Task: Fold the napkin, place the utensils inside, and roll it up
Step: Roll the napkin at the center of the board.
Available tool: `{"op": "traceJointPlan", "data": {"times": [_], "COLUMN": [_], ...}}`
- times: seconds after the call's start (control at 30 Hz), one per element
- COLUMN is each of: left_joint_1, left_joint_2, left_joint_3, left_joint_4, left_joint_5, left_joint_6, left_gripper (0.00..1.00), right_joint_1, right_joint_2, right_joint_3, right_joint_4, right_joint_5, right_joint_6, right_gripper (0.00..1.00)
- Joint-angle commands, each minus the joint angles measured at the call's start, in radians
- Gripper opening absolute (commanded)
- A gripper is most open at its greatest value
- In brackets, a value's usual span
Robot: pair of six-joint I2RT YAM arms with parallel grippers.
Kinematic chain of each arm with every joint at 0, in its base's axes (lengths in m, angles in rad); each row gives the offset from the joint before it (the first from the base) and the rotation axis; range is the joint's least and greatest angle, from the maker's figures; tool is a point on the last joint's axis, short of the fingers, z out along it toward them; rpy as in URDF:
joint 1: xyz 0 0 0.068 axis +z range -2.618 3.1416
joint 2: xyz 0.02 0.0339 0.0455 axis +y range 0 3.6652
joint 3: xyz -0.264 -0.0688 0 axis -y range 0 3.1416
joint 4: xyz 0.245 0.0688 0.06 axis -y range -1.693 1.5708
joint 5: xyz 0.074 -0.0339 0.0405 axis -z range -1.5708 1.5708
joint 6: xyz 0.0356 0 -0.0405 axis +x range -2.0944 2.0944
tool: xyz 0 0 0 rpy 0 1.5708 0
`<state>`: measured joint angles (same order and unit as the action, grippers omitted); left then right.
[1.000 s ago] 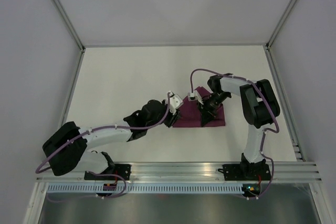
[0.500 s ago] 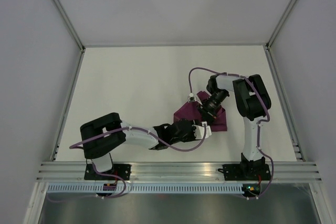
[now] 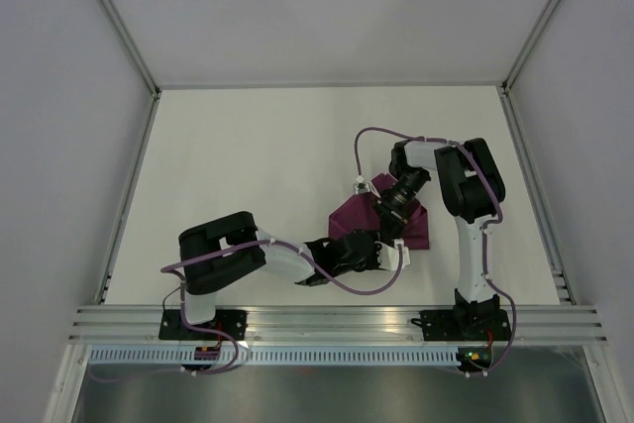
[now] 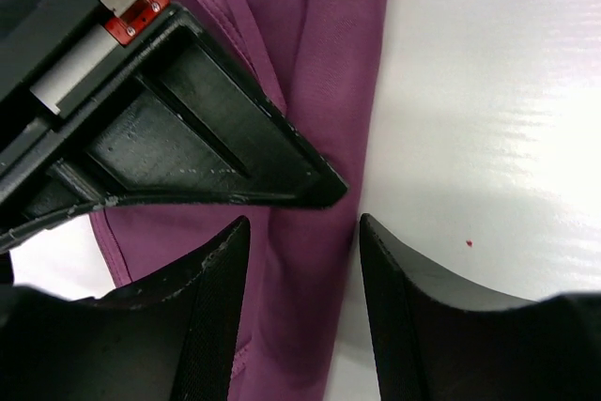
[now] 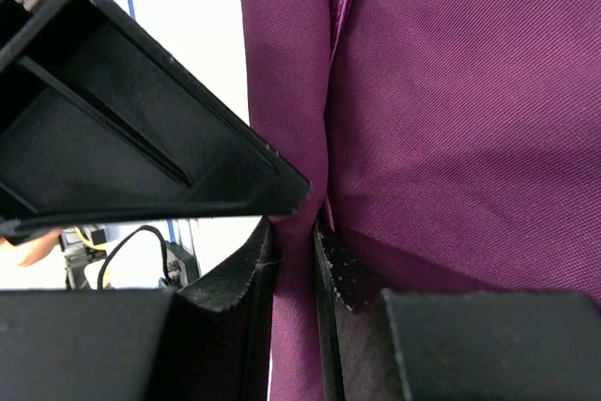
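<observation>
The plum-purple napkin (image 3: 349, 216) lies bunched and folded on the white table, right of centre. My right gripper (image 3: 389, 209) comes at it from behind. In the right wrist view the right gripper (image 5: 293, 232) is shut on a raised fold of the napkin (image 5: 451, 91). My left gripper (image 3: 386, 251) sits at the napkin's near edge. In the left wrist view the left gripper (image 4: 302, 232) is open, straddling a long fold of the napkin (image 4: 324, 63), just below the right gripper's black finger (image 4: 188, 129). The utensils are out of view.
The white table (image 3: 248, 156) is bounded by aluminium posts and grey walls. A metal rail (image 3: 337, 322) carrying both arm bases runs along the near edge. A tiny red speck (image 4: 469, 242) lies on the table beside the napkin.
My left arm has swung from the napkin's left side round to its near edge, and its jaws have widened. The napkin is still folded and bunched. The right gripper keeps its hold.
</observation>
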<state>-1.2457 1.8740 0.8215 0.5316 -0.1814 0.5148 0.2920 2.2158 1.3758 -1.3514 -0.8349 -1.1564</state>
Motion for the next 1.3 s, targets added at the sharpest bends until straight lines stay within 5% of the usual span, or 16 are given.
{"op": "traceJointPlan", "data": {"times": [0.0, 0.2, 0.3, 0.33, 0.4, 0.6, 0.8, 1.27], "left_joint_1": [0.003, 0.011, 0.022, 0.026, 0.034, 0.084, 0.121, 0.272], "left_joint_2": [0.047, 0.071, 0.077, 0.077, 0.080, 0.071, 0.073, 0.117], "left_joint_3": [0.018, 0.008, 0.013, 0.014, 0.028, 0.077, 0.108, 0.192], "left_joint_4": [0.027, -0.039, -0.077, -0.091, -0.137, -0.261, -0.334, -0.493], "left_joint_5": [-0.015, 0.031, 0.059, 0.065, 0.100, 0.253, 0.367, 0.568], "left_joint_6": [0.053, 0.045, 0.024, 0.011, -0.002, -0.087, -0.148, -0.325], "left_gripper": [0.56, 0.49, 0.30, 0.14, 0.04, 0.02, 0.02, 0.02], "right_joint_1": [-0.001, -0.001, 0.001, -0.001, -0.002, -0.004, -0.016, -0.158], "right_joint_2": [0.054, 0.064, 0.065, 0.065, 0.062, 0.007, -0.117, -0.473], "right_joint_3": [0.012, 0.022, 0.023, 0.025, 0.022, 0.006, 0.017, -0.078], "right_joint_4": [0.138, 0.132, 0.130, 0.130, 0.133, 0.155, 0.176, 0.628], "right_joint_5": [0.100, 0.100, 0.100, 0.102, 0.102, 0.108, 0.082, 0.062], "right_joint_6": [-0.063, -0.062, -0.062, -0.062, -0.060, -0.042, 0.023, 0.501], "right_gripper": [0.03, 0.03, 0.03, 0.04, 0.08, 0.35, 0.52, 0.58]}}
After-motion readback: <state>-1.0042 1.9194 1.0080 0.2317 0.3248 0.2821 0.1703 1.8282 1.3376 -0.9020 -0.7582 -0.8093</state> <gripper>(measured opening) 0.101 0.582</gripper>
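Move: The napkin's rolled near edge runs left-right between the open left fingertips, about 1 cm to the right and 1 cm below their hand point. The right gripper still pinches that roll some 3 cm farther to the right. From the left hand, the napkin's far corner lies roughly 13 cm straight ahead and its left corner about 12 cm left and level with it. From the right hand, the roll is right between its fingers and the far corner is about 12 cm ahead, 3 cm left. Close the left fingers on the rolled edge beside the right gripper, sinking barely 1 cm, and keep the pinch. Then open the right fingers, let go of the roll and take that hand forward about 12 cm and up 7 cm over the napkin, tipping its fingers down. Meanwhile roll the left wrist forward some 30 degrees, easing the pinched roll about 2 cm forward. ##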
